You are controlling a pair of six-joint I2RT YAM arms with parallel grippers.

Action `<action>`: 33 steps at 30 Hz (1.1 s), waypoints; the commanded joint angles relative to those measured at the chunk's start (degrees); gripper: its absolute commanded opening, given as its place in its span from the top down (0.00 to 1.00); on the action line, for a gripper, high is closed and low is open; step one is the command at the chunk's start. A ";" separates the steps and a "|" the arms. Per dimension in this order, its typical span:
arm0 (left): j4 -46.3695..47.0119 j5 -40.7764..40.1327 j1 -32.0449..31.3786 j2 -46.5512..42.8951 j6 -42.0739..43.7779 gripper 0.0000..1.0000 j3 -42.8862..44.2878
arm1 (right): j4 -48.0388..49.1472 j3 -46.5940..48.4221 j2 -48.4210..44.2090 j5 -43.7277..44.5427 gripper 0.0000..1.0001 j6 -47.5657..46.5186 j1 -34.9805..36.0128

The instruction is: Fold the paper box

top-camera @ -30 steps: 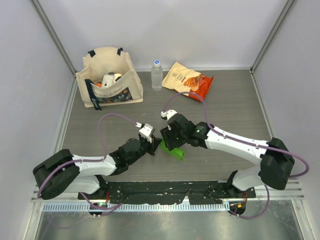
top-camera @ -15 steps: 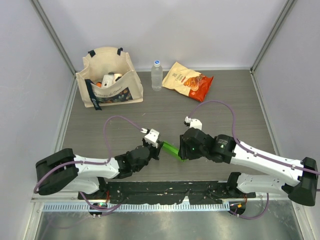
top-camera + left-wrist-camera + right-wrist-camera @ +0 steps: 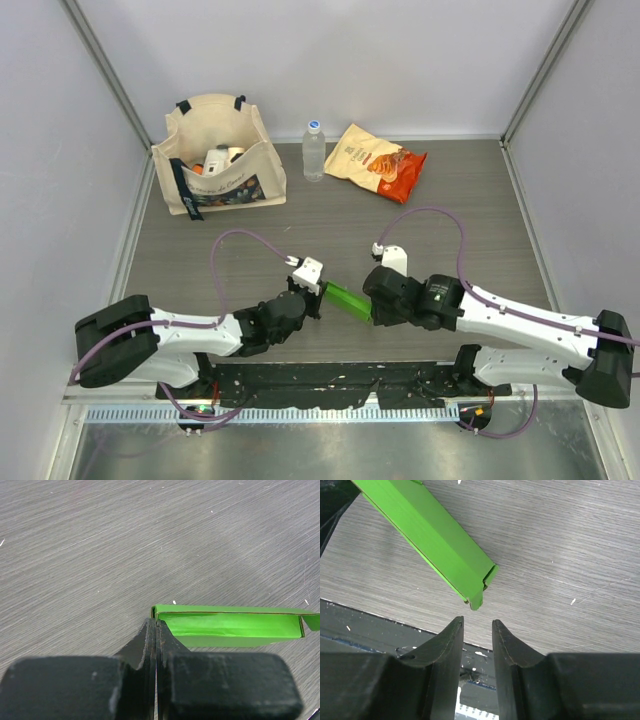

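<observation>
The paper box (image 3: 348,298) is a bright green, narrow folded strip lying between the two grippers near the table's front. My left gripper (image 3: 317,291) is shut, its fingertips pinching the box's left end wall (image 3: 155,612); the box (image 3: 230,627) runs off to the right from them. My right gripper (image 3: 373,302) sits just off the other end. In the right wrist view its jaws (image 3: 477,625) stand a little apart with nothing between them, and the box's end (image 3: 477,597) is a short way beyond the fingertips.
A cream tote bag (image 3: 215,155) with items in it stands at the back left. A water bottle (image 3: 314,150) and an orange snack bag (image 3: 378,160) are behind the arms. The black base rail (image 3: 330,380) runs along the near edge, close under the right gripper.
The right gripper has let go of the box, drawn back to the right and toward the near edge, and narrowed its jaws. The left gripper stayed almost in place, still shut.
</observation>
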 commanded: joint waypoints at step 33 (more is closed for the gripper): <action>-2.54 -2.27 -1.54 0.45 0.17 1.00 1.82 | 11.58 -4.81 -3.18 4.59 0.99 17.06 -2.38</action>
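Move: Just ahead of the part-open right fingers, some 2 cm forward, 1 cm left and 1 cm lower, is the loose end flap at the green box's right corner. From this hand the box's middle lies about 4 cm forward and 6 cm left, and the corner held by the left fingers about 7 cm forward and 10 cm left. From the left hand the flap is roughly 5 cm back and 9 cm to the right. Easing about 2 cm forward, slightly left and down onto the box's right corner, the right hand shuts its fingers and pinches the end flap at the rim. Once closed, it lifts around half a centimetre and turns some 15 degrees, clockwise with its left side rising. The left hand stays put and keeps its pinch on the opposite corner. ##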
